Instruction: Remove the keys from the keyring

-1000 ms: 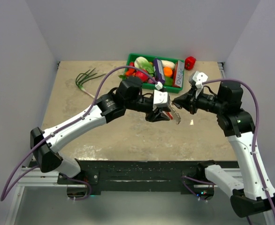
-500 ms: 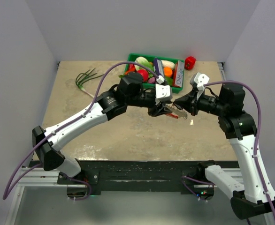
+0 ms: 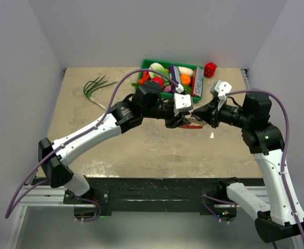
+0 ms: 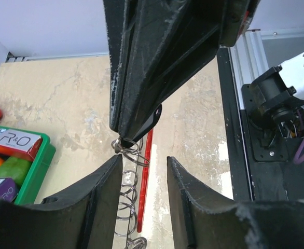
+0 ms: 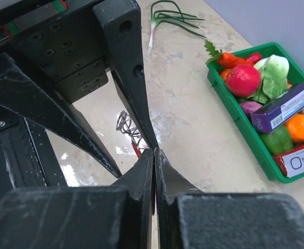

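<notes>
The keyring is a thin silvery wire pulled out into a long coil, with the red curved tag beside it. Both lie in the gap between my left gripper's fingers, which stand apart. My right gripper is shut, and its tips pinch the coil's top end. In the top view the two grippers, left and right, meet tip to tip above the table, with the tag just below them. One small silvery piece, possibly a key, lies on the table. Other keys are hidden.
A green bin of toy vegetables and boxes stands at the back, also in the right wrist view. A red toy pepper sits right of it. Green onions lie at the back left.
My left gripper has moved slightly away from me. The right gripper's tips have closed onto the ring's end.
</notes>
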### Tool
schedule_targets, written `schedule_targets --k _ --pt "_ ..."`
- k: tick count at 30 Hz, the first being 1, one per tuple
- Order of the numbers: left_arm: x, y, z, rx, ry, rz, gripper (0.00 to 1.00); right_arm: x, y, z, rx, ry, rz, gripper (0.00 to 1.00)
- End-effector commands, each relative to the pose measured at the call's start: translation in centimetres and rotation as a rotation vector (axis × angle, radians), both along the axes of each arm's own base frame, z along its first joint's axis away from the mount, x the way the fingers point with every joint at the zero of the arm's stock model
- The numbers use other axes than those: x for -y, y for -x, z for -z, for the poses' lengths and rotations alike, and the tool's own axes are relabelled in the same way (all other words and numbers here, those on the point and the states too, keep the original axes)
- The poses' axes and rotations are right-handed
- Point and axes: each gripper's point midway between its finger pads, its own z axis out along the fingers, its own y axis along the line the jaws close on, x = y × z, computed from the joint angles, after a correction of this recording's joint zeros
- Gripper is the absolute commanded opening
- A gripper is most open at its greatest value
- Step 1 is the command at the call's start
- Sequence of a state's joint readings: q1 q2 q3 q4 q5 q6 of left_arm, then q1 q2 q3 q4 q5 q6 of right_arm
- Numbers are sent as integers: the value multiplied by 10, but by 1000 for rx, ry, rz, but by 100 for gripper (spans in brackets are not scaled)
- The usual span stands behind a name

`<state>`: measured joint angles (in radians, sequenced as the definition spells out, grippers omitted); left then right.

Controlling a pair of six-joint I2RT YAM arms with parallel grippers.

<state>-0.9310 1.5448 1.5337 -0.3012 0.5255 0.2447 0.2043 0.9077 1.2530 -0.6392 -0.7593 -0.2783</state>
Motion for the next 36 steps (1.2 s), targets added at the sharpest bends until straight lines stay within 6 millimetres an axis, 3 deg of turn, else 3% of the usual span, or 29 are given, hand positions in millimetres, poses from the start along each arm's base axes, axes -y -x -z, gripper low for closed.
schedule_targets --k 1,19,27,30,36 --pt "3 -9 -21 36 48 -49 42 -1 7 -25 76 -19 -23 0" --pt "8 -12 -24 37 50 -65 31 -1 9 -23 76 -17 -25 0" --pt "8 -13 -25 38 50 -71 12 -1 9 -22 75 -13 -24 0" --pt "8 -13 -25 40 49 -75 0 -1 9 -21 74 -12 -24 0" --pt "8 -11 -25 42 48 -70 0 1 8 -21 82 -4 -15 0"
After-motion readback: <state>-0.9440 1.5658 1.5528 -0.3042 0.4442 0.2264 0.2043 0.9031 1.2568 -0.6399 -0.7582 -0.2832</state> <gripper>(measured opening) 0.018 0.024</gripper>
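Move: Just ahead of the open left fingers, about 1 cm farther out, 1 cm to the right and level with them, is the top end of the keyring, pinched in the shut right fingertips (no distance from that hand). The keyring's red strip hangs roughly 5 cm below the left hand and 3 cm back, with no offset to the side. The green box stands some 18 cm ahead of the left hand, 8 cm to its left and 22 cm lower. Easing forward about 1 cm, with a slight counter-clockwise turn, the left hand brings its half-open fingers around the top end of the keyring, then shuts them fully right beside the right fingertips, pinching the metal there. The right hand stays in place and keeps its shut grip on the keyring. ##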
